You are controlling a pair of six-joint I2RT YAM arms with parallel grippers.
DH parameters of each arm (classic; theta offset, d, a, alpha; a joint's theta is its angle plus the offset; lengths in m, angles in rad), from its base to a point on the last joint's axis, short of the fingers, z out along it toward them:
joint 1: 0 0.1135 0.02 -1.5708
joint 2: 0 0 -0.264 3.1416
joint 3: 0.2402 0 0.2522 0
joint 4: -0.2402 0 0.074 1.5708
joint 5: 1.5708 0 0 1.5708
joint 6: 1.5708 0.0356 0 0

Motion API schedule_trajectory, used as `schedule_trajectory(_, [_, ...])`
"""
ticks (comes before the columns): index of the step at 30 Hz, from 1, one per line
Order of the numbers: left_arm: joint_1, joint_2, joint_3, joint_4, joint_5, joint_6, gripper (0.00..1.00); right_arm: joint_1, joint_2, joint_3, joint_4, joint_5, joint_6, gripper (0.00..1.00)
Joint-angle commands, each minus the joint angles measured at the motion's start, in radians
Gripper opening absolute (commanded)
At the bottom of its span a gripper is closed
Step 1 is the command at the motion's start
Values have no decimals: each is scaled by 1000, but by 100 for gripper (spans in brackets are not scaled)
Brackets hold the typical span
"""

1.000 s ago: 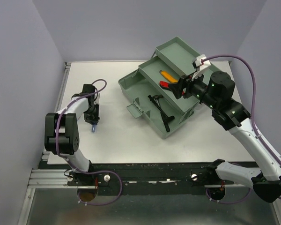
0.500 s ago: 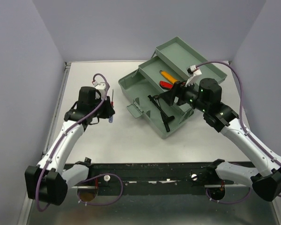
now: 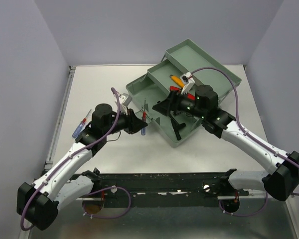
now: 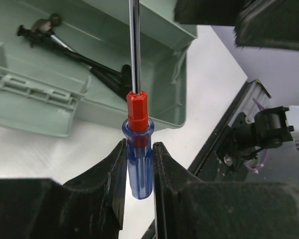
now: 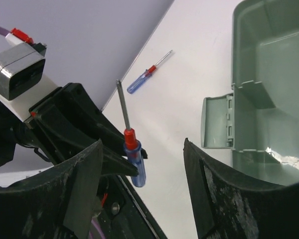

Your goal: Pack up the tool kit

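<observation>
The tool kit (image 3: pixel 138 91) is a sage-green box standing open at the table's back right, with its lid (image 3: pixel 204 57) tipped back. My left gripper (image 3: pixel 138 123) is shut on a screwdriver (image 3: pixel 144 123) with a clear blue handle (image 4: pixel 138 162) and a red collar. It holds the tool just off the box's near-left corner, shaft pointing toward the box. My right gripper (image 3: pixel 161 106) hangs open over the box's left part, facing the left gripper. In the right wrist view the held screwdriver (image 5: pixel 133 152) shows between its wide fingers (image 5: pixel 79 189), untouched.
A second blue-handled screwdriver (image 3: pixel 80 125) lies on the table at the left (image 5: pixel 145 77). Black tools (image 3: pixel 173 118) lie in the box bottom (image 4: pixel 74 50). An orange tool (image 3: pixel 175 79) and a red-handled one lie in the tray. A small green flap (image 5: pixel 217 123) sticks out at the box front.
The left arm swung right from the table's left side to the box corner, carrying the screwdriver. The right gripper moved left across the box toward it.
</observation>
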Motion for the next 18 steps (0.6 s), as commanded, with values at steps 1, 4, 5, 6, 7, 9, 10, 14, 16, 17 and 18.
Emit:
schedule_trajectory(1, [-67,59,12,169,26,-82,0,42,24,12,49,-15,1,72])
schedule_trajectory(4, [-117,84,28,201,3,-88,0,65,46,30,14,22,-34,69])
schedule_trajectory(5, [-127,89,35,210,-5,-88,0,69,50,36,14,39,-44,68])
schedule_trajectory(6, [-138,92,41,215,-9,-88,0,74,58,38,-15,50,-50,66])
schedule_trajectory(7, [-144,98,49,217,-10,-88,0,75,63,38,-20,61,-59,66])
schedule_trajectory(9, [-156,108,63,215,-5,-89,0,80,66,38,-23,76,-68,63])
schedule_trajectory(10, [-163,115,65,215,0,-89,0,82,69,38,-20,78,-74,61])
schedule_trajectory(14, [-190,116,57,229,-5,-97,0,83,90,62,-23,64,-99,31])
schedule_trajectory(16, [-193,118,57,224,-6,-97,0,85,92,73,-32,68,-108,5])
schedule_trajectory(17, [-193,121,61,212,-6,-91,0,85,89,75,-32,73,-116,1])
schedule_trajectory(18, [-193,124,74,183,-13,-77,12,85,86,78,-35,81,-128,1])
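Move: The screwdriver stands blade-up in the left fingers. The right hand's open fingers wait about 9 cm to the left hand's right, 8 cm above and 3 cm ahead. From the right hand the screwdriver's shaft lies some 9 cm left, 1 cm ahead and 4 cm lower; the toolbox latch about 11 cm ahead, 8 cm left and 26 cm below, the hammer in the box about 11 cm ahead, 6 cm right and 29 cm below. The screwdriver, still gripped by its handle, is carried about 6 cm right by the left hand, with a little drift back and a late rise, turning slightly clockwise. The right hand comes some 3 cm left to meet it while sinking about 2 cm, then its open fingers shut, pinching the shaft just above the red collar. ##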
